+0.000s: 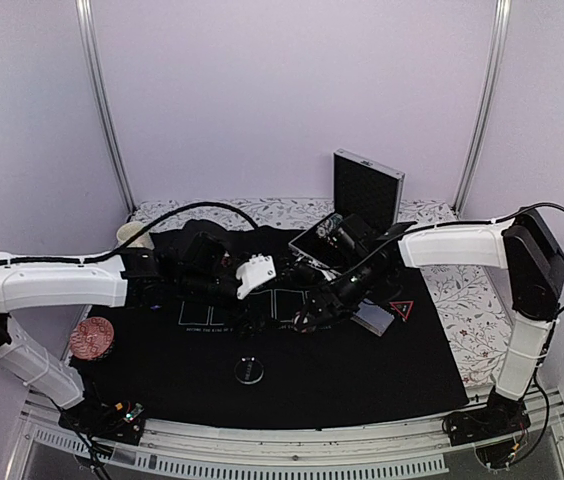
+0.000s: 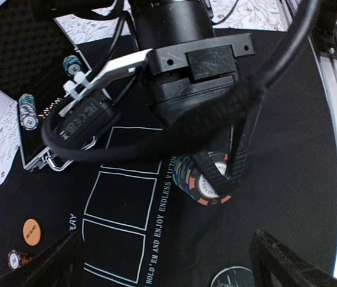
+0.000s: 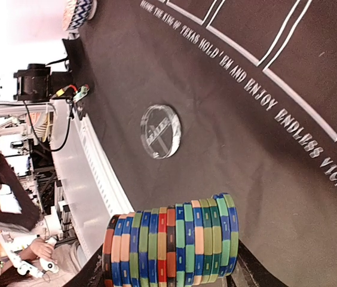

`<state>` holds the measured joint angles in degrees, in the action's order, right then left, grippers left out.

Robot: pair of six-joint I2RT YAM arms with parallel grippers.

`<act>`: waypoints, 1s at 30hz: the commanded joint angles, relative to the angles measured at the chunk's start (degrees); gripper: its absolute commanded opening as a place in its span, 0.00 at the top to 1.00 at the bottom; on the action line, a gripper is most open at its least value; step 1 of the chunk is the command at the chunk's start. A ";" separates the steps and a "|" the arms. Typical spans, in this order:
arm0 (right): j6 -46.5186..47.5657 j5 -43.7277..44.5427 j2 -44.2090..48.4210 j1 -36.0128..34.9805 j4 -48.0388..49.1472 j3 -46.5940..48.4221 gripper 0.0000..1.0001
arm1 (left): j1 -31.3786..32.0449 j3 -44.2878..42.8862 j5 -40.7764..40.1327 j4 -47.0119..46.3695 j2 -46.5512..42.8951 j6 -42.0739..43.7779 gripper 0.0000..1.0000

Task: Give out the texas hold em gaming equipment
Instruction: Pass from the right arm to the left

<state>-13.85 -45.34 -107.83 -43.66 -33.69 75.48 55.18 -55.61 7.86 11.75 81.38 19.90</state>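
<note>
My right gripper is shut on a stack of several striped poker chips, held edge-on a little above the black mat. The left wrist view shows the same stack between the right gripper's fingers. My left gripper stands open and empty, left of that stack. In the top view both grippers, left and right, meet over the mat's middle. A black-and-white disc lies near the front. An orange disc and a few chips lie on the mat. Grey cards sit beside the red-edged triangle marker.
The open silver case stands at the back with chip stacks in its tray. A cream mug sits at the back left. A pink patterned round thing lies at the mat's left edge. The table's metal rail runs along the front.
</note>
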 commanded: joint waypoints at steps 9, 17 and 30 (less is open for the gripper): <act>-7.04 -7.22 7.42 -1.52 18.21 -10.93 0.98 | 7.25 2.54 -2.02 -13.19 7.43 0.67 0.03; -8.95 -8.64 8.93 -1.54 22.12 -12.45 0.98 | 7.25 3.50 -1.09 -17.24 10.80 1.88 0.16; -10.66 -9.38 8.49 -1.52 23.31 -11.53 0.98 | 7.23 7.37 -2.67 -23.15 11.06 5.94 0.39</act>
<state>-23.83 -52.14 -101.58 -44.99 -13.58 63.02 61.82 -48.40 7.33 -9.26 91.61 24.03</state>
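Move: The chip stack is still gripped by its two end faces in the right fingers, right at that hand's point. From the wide-open left hand it lies about 7 cm to the right and 8 cm below, about level fore and aft. The dealer button lies on the mat some 5 cm back, 4 cm left and 20 cm below the left hand; the card deck is about 9 cm ahead, 22 cm right and 20 cm below. The left hand dives down and to the right onto the held chip stack, about 5 cm each way and some 3 cm back, turning roughly 10 degrees clockwise, and after its first quick stretch its wide-open fingers narrow by about a third around the rims of the chips, though whether they touch yet can't be seen. The right hand keeps its grip on the stack's ends and offers it up, first easing back a good 2 cm with a slight dip, then rising about 2.5 cm while its left side tilts up some 10 degrees. ##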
